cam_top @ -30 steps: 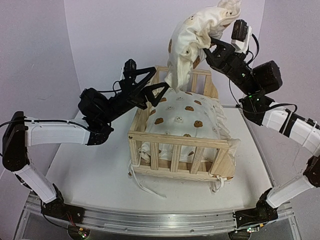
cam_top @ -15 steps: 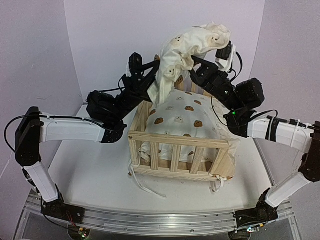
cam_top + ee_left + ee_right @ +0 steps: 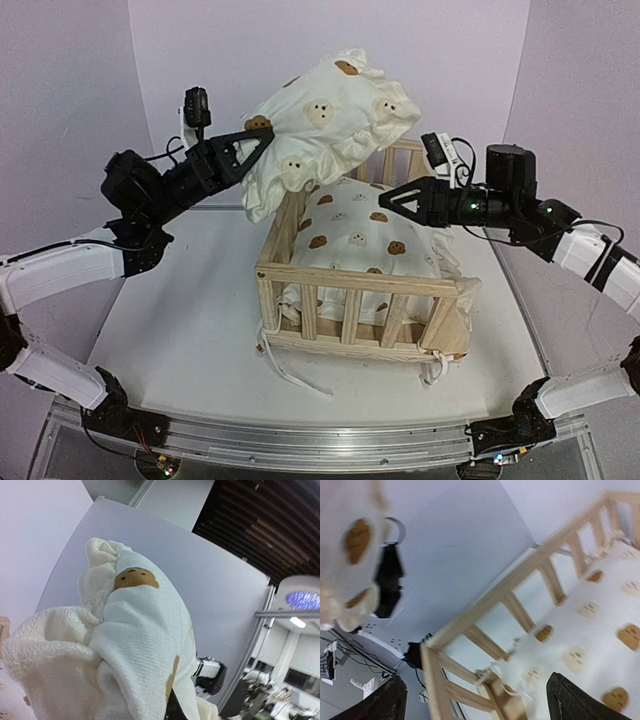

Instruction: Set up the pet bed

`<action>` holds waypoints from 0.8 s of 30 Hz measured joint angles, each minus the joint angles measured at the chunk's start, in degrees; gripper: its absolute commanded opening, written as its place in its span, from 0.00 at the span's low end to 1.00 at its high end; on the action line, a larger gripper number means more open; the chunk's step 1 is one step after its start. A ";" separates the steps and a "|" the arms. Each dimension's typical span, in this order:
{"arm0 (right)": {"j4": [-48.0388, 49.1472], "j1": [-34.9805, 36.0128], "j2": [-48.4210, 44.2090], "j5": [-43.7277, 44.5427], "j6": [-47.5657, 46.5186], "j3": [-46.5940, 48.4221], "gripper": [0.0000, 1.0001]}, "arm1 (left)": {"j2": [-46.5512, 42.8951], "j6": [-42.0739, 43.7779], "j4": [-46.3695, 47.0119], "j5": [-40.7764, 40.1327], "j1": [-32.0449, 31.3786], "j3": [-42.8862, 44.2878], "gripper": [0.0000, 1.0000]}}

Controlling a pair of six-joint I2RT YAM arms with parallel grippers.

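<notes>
The pet bed [image 3: 360, 282], a pine frame with slatted rails, stands mid-table with the bear-print cushion [image 3: 365, 235] lying inside it. My left gripper [image 3: 260, 140] is shut on the left edge of the small bear-print pillow [image 3: 325, 120] and holds it in the air above the bed's back left corner. In the left wrist view the pillow [image 3: 135, 645] fills the left and middle of the frame and hides the fingers. My right gripper [image 3: 392, 197] hangs open and empty over the cushion's back right part. In the right wrist view the right gripper [image 3: 477, 700] frames the bed's rail [image 3: 515, 585] and cushion [image 3: 600, 630].
The white table top [image 3: 180, 330] lies around the bed. Loose tie strings [image 3: 290, 375] trail from the bed's front left corner and front right foot. Grey walls stand close behind and at both sides.
The pillow passed from my right gripper to my left. The left shut on it and swung it left and up. The right opened and dropped lower.
</notes>
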 measured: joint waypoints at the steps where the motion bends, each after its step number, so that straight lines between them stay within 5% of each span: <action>1: -4.83 -3.34 0.00 -1.27 -1.03 0.55 0.98 | -1.95 3.91 -3.13 -0.02 -0.24 0.00 0.00; 8: -16.92 -7.58 0.17 -6.08 -0.50 7.30 0.98 | -6.56 20.20 -17.59 -0.17 -0.87 0.00 0.00; 21: -11.10 -7.02 5.90 -13.90 7.72 15.41 0.98 | -6.32 29.11 -31.95 -0.13 -1.01 -0.37 0.00; 24: -8.33 -5.99 9.09 -14.97 10.56 14.73 0.90 | -5.84 29.20 -32.37 0.59 -1.14 -0.26 0.00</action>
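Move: The small pillow hangs from the left gripper; its free right end is about 16 cm above the empty right hand and 2 cm ahead, level sideways. From the right hand, the bed cushion's middle is some 13 cm ahead and 22 below, the bed's left rail roughly 12 ahead, 20 left and 15 below. From the left hand, that pillow end is about 24 cm right, 5 ahead and 4 up; the cushion is 23 right, 16 ahead and 34 below. The left hand keeps its pinch on the small pillow and, after a small draw back, lowers it about 8 cm, fingers tipping down some 25 degrees so the free end swings down to the right gripper. The right hand, open throughout, dips rightward and forward, rises about 9 cm, then eases left, forward and a little down to bring its fingers around that end. ##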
